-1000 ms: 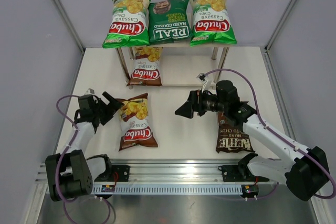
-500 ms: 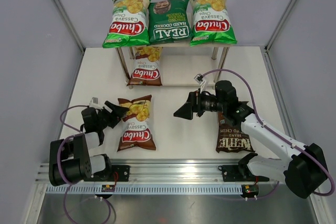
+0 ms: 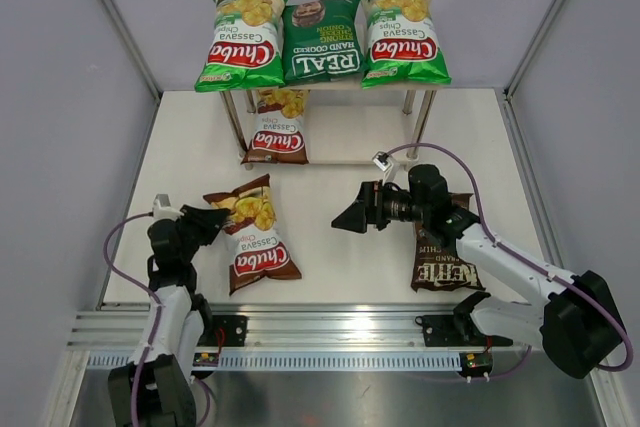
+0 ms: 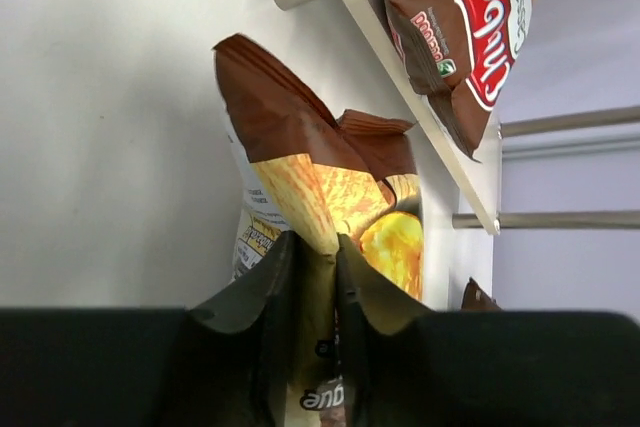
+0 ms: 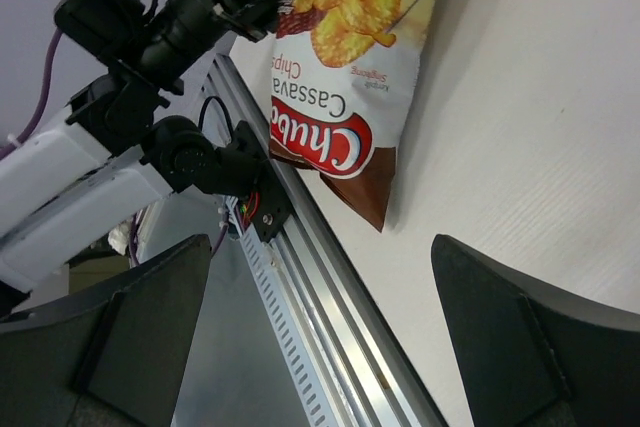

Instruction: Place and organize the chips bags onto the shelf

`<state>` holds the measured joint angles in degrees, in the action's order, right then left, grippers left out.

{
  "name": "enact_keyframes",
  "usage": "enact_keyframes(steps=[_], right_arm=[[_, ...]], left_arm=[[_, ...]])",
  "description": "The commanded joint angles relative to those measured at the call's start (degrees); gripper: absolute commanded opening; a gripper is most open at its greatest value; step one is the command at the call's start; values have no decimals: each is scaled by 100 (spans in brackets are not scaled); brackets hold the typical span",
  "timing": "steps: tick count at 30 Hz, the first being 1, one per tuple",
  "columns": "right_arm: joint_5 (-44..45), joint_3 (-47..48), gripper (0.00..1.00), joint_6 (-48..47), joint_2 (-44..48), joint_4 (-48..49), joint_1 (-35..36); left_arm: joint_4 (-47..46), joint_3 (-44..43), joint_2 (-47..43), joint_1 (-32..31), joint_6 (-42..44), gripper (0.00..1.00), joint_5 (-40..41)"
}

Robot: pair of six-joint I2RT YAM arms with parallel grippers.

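Observation:
A brown Chuba bag (image 3: 255, 242) lies on the table, skewed, in front of the left arm. My left gripper (image 3: 205, 219) is shut on its crumpled top left edge; the left wrist view shows the jaws (image 4: 315, 257) pinching the bag (image 4: 320, 177). My right gripper (image 3: 350, 215) hangs open and empty over the table's middle, facing that bag (image 5: 345, 77). The Kettle bag (image 3: 445, 265) lies flat under the right arm. The shelf (image 3: 421, 122) stands at the back. Its top carries a light-green Chuba (image 3: 240, 42), the REAL bag (image 3: 322, 39) and another light-green Chuba (image 3: 403, 37). A brown Chuba (image 3: 278, 129) sits on the lower board's left end.
An aluminium rail (image 3: 330, 332) with both arm bases runs along the near edge. Grey walls close in the table on the left, right and back. The lower board (image 4: 400, 57) shows bare to the right of its bag.
My left gripper went from wide open to shut on the brown Chuba bag's top edge while the hand stayed nearly in place. The bag turned and slid left. The right arm barely moved.

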<state>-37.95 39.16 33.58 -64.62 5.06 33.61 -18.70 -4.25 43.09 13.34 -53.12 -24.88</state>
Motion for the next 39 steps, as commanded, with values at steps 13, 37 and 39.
enact_keyframes(steps=[13, 37, 39], right_arm=[[481, -1094, 100, 1528, -631, 2402, 374], [1563, -1525, 99, 2574, -2872, 7552, 2009], [1546, -1455, 100, 2635, -2951, 7772, 2175]], left_arm=[[2282, -963, -1504, 28, -1147, 0, -113], [1668, -1851, -2481, -192, -3986, 0, -1344], [1554, -1913, -2428, -209, -4109, 0, -1361]])
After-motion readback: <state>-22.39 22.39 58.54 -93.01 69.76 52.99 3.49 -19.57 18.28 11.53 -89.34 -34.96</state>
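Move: The brown Chuba bag's upper left edge is already between the left fingers; the bag's middle lies about 5 cm to that hand's right, 3 cm back and 5 cm below. From the left hand, the bag already on the lower shelf stands some 25 cm ahead and 10 cm right, around 3 cm higher, with the lower shelf's middle as far ahead but 24 cm right. From the right hand, the brown Chuba bag is roughly 24 cm left, 4 cm ahead and 15 cm below. The brown Chuba bag is pinched tight at its upper left edge as the left fingers finish closing, then carried up about 16 cm, drawn a little right and back while that wrist rolls some 30 degrees, left side down. The right hand, fingers wide open, first sinks, then sweeps about 9 cm left and somewhat back towards the bag's lower end, its fingertips tilting up and the hand rising slightly at last. ##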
